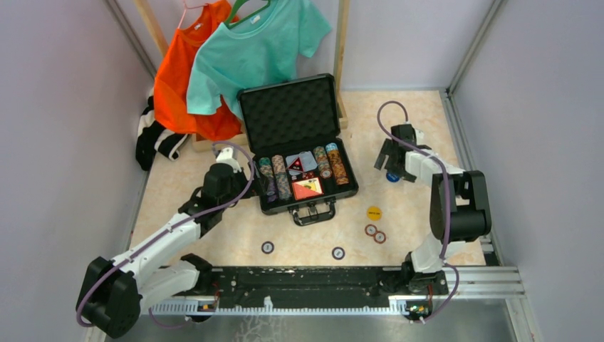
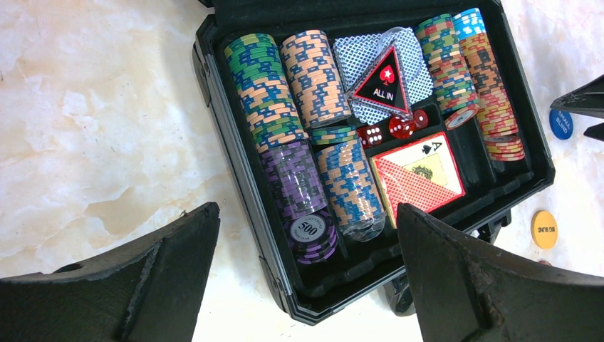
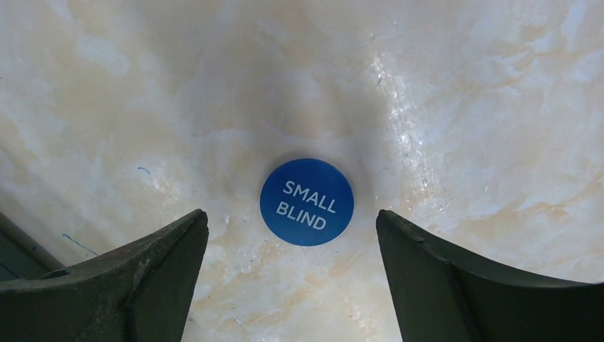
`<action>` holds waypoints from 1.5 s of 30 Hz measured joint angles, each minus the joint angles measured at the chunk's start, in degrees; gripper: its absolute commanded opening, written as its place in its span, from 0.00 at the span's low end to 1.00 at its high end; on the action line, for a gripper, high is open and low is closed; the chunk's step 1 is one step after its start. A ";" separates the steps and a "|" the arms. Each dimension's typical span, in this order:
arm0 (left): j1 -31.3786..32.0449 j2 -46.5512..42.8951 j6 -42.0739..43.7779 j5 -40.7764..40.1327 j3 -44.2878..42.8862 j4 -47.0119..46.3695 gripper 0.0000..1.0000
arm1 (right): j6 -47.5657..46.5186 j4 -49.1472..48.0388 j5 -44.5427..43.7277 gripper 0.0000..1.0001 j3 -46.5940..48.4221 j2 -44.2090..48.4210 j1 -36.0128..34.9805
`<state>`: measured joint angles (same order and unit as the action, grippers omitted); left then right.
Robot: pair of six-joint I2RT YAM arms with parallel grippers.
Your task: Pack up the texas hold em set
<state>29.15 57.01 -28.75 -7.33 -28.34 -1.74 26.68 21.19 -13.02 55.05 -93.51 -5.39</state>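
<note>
The black briefcase [image 1: 352, 187] lies open mid-table, its foam-lined lid [image 1: 288, 114] upright. Inside are rows of multicoloured poker chips [image 2: 313, 78], the red-orange card box [image 2: 417, 178], red dice [image 2: 370, 135] and a triangular "ALL IN" marker [image 2: 384, 78]. My left gripper [image 2: 306, 214] stands open above the case's near left corner, holding nothing. A blue "SMALL BLIND" button [image 3: 306, 201] lies flat on the table right of the case. My right gripper [image 3: 290, 214] hovers open just over it, a finger to each side. A yellow button [image 1: 374, 212] lies nearer.
Loose chips lie on the table in front of the case [image 1: 267, 247], [image 1: 337, 253], and a pair [image 1: 375, 234] sits by the yellow button. Orange [image 1: 178, 78] and teal [image 1: 249, 50] T-shirts hang behind the lid. A black-and-white cloth [image 1: 153, 139] lies at back left.
</note>
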 measured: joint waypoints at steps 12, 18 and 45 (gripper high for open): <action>0.00 -0.02 0.13 -0.15 0.00 0.00 0.98 | 0.42 -2.80 0.09 0.76 -0.09 -3.06 2.08; 0.00 -0.02 0.13 -0.17 0.00 0.00 0.98 | -0.02 -2.91 -0.20 0.75 -0.24 -3.04 2.14; 0.00 -0.04 0.11 0.57 0.02 0.02 0.98 | -1.79 -4.11 -2.45 0.66 -1.92 -2.14 -0.76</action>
<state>29.15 56.97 -28.64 -6.76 -28.32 -1.72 24.88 17.08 -15.46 53.12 -95.66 -6.15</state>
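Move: The blue SMALL BLIND chip lies flat on the table almost under the right hand, about 1 cm ahead, level sideways and some 3 cm below the open fingertips. The yellow chip lies about 10 cm back and 5 cm left of the hand; the middle of the open case is about 26 cm to its left and 1 cm ahead. From the left hand, the blue chip is roughly 38 cm right, 6 cm ahead and 12 cm below. The right hand sinks about 1.5 cm, sways right then back left, fingers closing partway around the blue chip. ##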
